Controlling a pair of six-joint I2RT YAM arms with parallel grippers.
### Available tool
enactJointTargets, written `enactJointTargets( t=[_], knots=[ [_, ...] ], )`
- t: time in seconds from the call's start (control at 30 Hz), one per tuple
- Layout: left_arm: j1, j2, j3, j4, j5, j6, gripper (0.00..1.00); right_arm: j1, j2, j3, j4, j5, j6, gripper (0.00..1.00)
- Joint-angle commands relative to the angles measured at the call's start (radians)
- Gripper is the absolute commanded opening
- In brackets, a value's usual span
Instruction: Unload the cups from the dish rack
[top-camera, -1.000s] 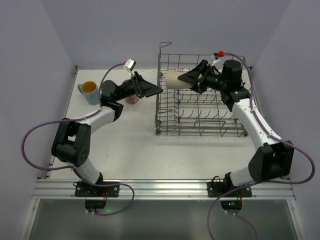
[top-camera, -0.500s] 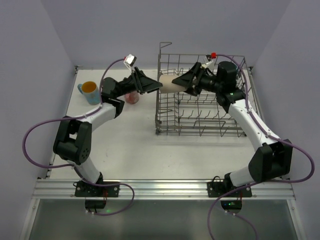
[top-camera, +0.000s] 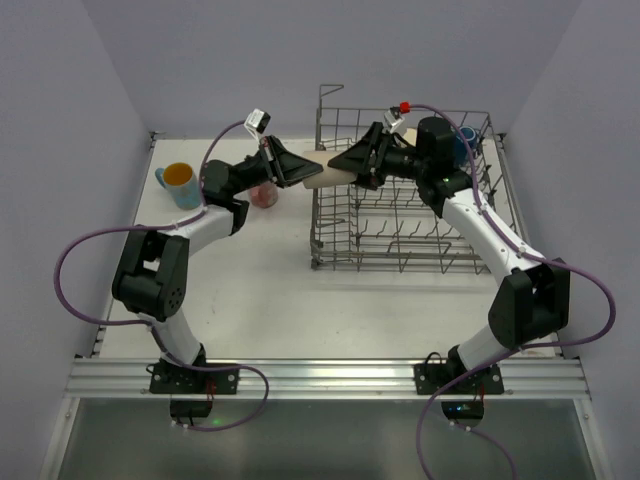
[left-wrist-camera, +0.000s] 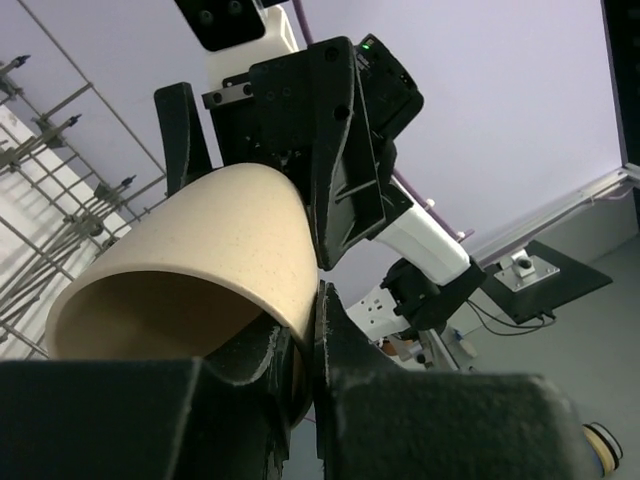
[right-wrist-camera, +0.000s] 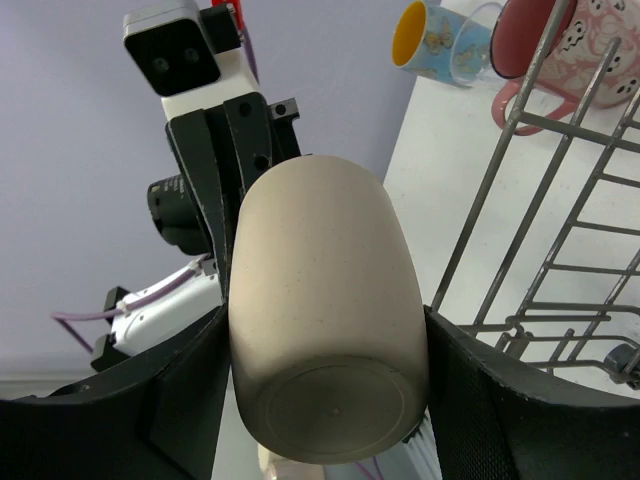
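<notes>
A beige cup (top-camera: 327, 177) hangs on its side in the air over the left wall of the grey wire dish rack (top-camera: 400, 232). My right gripper (top-camera: 345, 164) is shut on the cup's body (right-wrist-camera: 320, 290), with a finger on each side near its base. My left gripper (top-camera: 310, 177) is shut on the cup's rim (left-wrist-camera: 200, 240), one finger inside and one outside. A light blue mug with an orange inside (top-camera: 178, 184) and a pink-red tumbler (top-camera: 264, 195) stand on the table left of the rack. A dark blue mug (top-camera: 462, 146) sits in the rack's far right corner.
The rack's tall grid wall (right-wrist-camera: 560, 200) is right beside the held cup in the right wrist view. That view also shows the blue mug (right-wrist-camera: 430, 40), a clear glass (right-wrist-camera: 478, 45) and a pink patterned cup (right-wrist-camera: 545, 40) together on the white table (top-camera: 270, 290).
My right gripper carried the beige cup left, out past the rack's left wall. My left gripper rose and moved right to meet it and shut on the rim.
</notes>
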Motion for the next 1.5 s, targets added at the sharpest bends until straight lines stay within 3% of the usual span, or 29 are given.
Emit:
enactJointTargets(
  t=[0.0, 0.03, 0.1, 0.17, 0.2, 0.23, 0.3, 0.43, 0.57, 0.73, 0.97, 1.17, 1.33, 1.47],
  knots=[
    [0.062, -0.094, -0.040, 0.025, 0.016, 0.045, 0.00, 0.013, 0.003, 0.082, -0.152, 0.086, -0.104, 0.64],
    [0.083, -0.116, -0.067, -0.014, 0.016, 0.073, 0.00, 0.013, -0.001, 0.098, -0.194, 0.122, -0.131, 0.84],
    [0.143, -0.186, -0.090, -0.157, 0.022, 0.169, 0.00, 0.010, -0.006, 0.136, -0.298, 0.250, -0.196, 0.97],
    [0.189, -0.241, -0.077, -0.360, 0.022, 0.287, 0.00, 0.003, -0.009, 0.168, -0.349, 0.364, -0.240, 0.99],
    [0.197, -0.272, -0.049, -0.504, 0.005, 0.496, 0.00, -0.003, -0.012, 0.178, -0.390, 0.399, -0.253, 0.99],
    [0.201, -0.322, -0.008, -0.883, -0.029, 0.621, 0.00, -0.006, -0.012, 0.187, -0.413, 0.435, -0.265, 0.99],
    [0.194, -0.369, 0.155, -1.383, -0.255, 0.938, 0.00, -0.011, -0.004, 0.230, -0.485, 0.540, -0.300, 0.99],
    [0.186, -0.397, 0.273, -1.719, -0.528, 1.115, 0.00, -0.029, 0.023, 0.293, -0.556, 0.606, -0.331, 0.99],
    [0.172, -0.410, 0.281, -1.869, -0.842, 1.204, 0.00, -0.048, 0.042, 0.328, -0.571, 0.594, -0.340, 0.99],
    [0.102, -0.369, 0.289, -1.999, -1.119, 1.296, 0.00, -0.056, 0.082, 0.404, -0.639, 0.652, -0.382, 0.99],
    [0.100, -0.315, 0.246, -2.024, -1.202, 1.308, 0.00, -0.102, 0.105, 0.457, -0.683, 0.649, -0.408, 0.99],
    [0.108, -0.225, 0.203, -2.015, -1.172, 1.316, 0.00, -0.160, 0.215, 0.569, -0.748, 0.629, -0.490, 0.99],
    [0.109, -0.147, 0.198, -1.988, -1.146, 1.313, 0.00, -0.160, 0.381, 0.755, -0.820, 0.767, -0.602, 0.99],
    [0.120, -0.105, 0.227, -1.991, -1.166, 1.320, 0.00, -0.161, 0.476, 0.811, -0.797, 0.815, -0.681, 0.99]
  ],
)
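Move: The beige cup is pinched by both hands. Its free table spot lies about 24 cm left of the left hand, level with it and 30 cm below; beyond that spot, some 14 cm ahead of the hand, stand the pink mug 13 cm left, the glass 25 cm and the blue cup 35 cm. From the right hand, the cream cup in the rack is about 24 cm ahead, 20 right, 24 below, the rack's blue cup 16 cm right of it. The right fingers spread and let go of the beige cup's sides while the left keeps its pinch on the rim, swings it about 23 cm left, then sinks some 25 cm towards the clear table in front of the glass, the wrist rolling to point down. The emptied right hand goes forward and right over the rack towards the cream cup, tipping fingers downward, wide open, and begins to sink late. ##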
